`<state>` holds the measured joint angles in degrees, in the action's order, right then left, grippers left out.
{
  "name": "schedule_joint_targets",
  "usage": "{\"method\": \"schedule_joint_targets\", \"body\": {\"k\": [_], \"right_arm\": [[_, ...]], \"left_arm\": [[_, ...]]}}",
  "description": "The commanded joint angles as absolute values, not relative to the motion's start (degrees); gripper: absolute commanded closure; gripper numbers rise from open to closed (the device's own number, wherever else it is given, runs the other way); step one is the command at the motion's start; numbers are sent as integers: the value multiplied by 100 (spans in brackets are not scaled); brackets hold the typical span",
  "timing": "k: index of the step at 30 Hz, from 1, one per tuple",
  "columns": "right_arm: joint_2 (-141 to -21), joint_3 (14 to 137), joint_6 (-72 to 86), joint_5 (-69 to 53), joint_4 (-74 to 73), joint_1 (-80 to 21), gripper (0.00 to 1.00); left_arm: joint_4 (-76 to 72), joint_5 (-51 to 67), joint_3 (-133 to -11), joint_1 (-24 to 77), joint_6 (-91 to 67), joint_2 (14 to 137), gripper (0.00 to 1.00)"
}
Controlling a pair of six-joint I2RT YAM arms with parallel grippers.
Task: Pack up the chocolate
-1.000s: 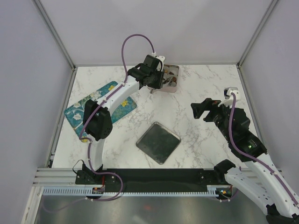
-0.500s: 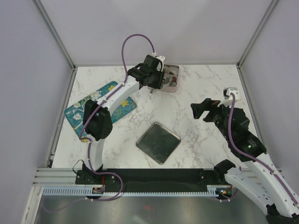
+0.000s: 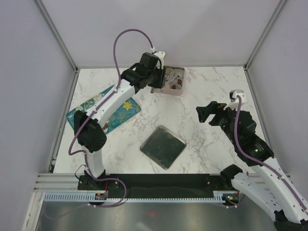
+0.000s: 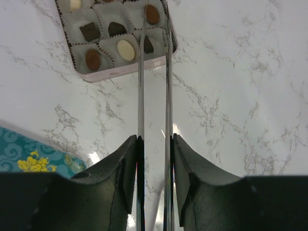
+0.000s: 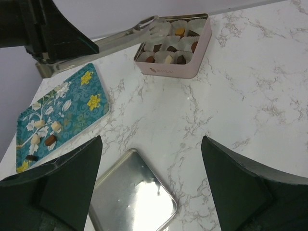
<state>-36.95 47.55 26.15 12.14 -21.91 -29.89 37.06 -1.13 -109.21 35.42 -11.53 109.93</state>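
My left gripper (image 3: 156, 77) (image 4: 154, 137) is shut on a pair of metal tongs (image 4: 141, 86) (image 5: 120, 38). Their long blades reach over the pink square tin (image 3: 174, 90) (image 4: 120, 72) (image 5: 168, 70) at the back of the table. The tin's paper cups hold chocolate (image 4: 90, 31) (image 5: 168, 59): dark, reddish-brown and whitish pieces. A brown piece (image 4: 152, 14) shows between the blades, and I cannot tell whether they hold it. More chocolate (image 5: 50, 139) lies on the teal flowered tray (image 3: 103, 108) (image 5: 62, 103). My right gripper (image 3: 208, 114) (image 5: 151, 138) hangs open and empty above the table, right of centre.
The tin's silver lid (image 3: 162, 147) (image 5: 130, 192) lies flat on the marble near the front middle. The teal tray sits at the left side. Frame posts and grey walls close in the table on three sides.
My left arm has lifted and swung a little to the back left, covering more of the teal tray, with the tongs still over the tin. The right arm has not moved.
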Motion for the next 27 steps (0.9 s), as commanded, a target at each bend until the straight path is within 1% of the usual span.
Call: {"method": "schedule_joint_targets", "body": {"k": [1, 4, 6, 9, 13, 15, 18, 20, 23, 24, 25, 27], "right_arm": [[-3656, 4781, 2663, 1204, -2189, -3015, 8], [-3630, 4781, 2707, 1169, -2215, -3015, 8], [-3604, 4781, 2707, 1143, -2250, -3015, 8], [-3568, 4790, 2690, 1142, -2303, -3015, 8], [-3472, 4816, 2637, 1283, -2390, -3015, 8], [-3428, 4869, 2637, 1345, -2408, -3015, 8], [-3410, 5001, 2610, 1406, -2443, -3015, 8], [-3393, 5097, 2610, 1485, -2452, -3023, 8], [-3366, 5220, 2619, 1678, -2461, -3015, 8], [-3358, 5247, 2628, 1740, -2461, -3015, 8], [-3357, 5282, 2619, 1775, -2452, -3015, 8], [-3375, 5370, 2610, 1880, -2461, -3015, 9]], "left_arm": [[3357, -692, -10663, 3568, -1265, 10100, 59], [3357, -1018, -10215, 3577, -1485, 9634, 59], [3331, -994, -9977, 3577, -1468, 9388, 59], [3024, -556, -9345, 3577, -1135, 8905, 59], [2050, 427, -8081, 3577, -626, 8202, 58], [1882, 649, -7876, 3577, -554, 8113, 58], [1583, 975, -7717, 3621, -711, 8182, 58], [1163, 1028, -7568, 3761, -1141, 8287, 59], [1020, 1028, -7471, 4182, -1257, 8691, 59], [1020, 1028, -7506, 4297, -1257, 9006, 59], [480, 489, -7558, 4394, -1953, 9191, 58], [344, 212, -7855, 4719, -2117, 9769, 58]]}}
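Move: The left hand, still holding the tongs, heads for the bare marble where they first lay, about 11 cm back and 16 cm to its right, some 23 cm below. The chocolate box lies about 13 cm ahead, 5 cm right and 20 cm below; the grey tray is some 26 cm back, straight behind and 23 cm below. From the right hand that bare patch lies roughly 6 cm ahead, neither left nor right, 29 cm below. Keeping its grip on the tongs, the left hand carries them away from the filled box: first up about 6 cm while swinging back and left, then farther back and down, finally sweeping right and lower towards the bare marble, ending about 10 cm back. The wrist turns clockwise and rolls left side down, a little over 10 degrees each. The open, empty right hand edges up and right some 3 cm. ##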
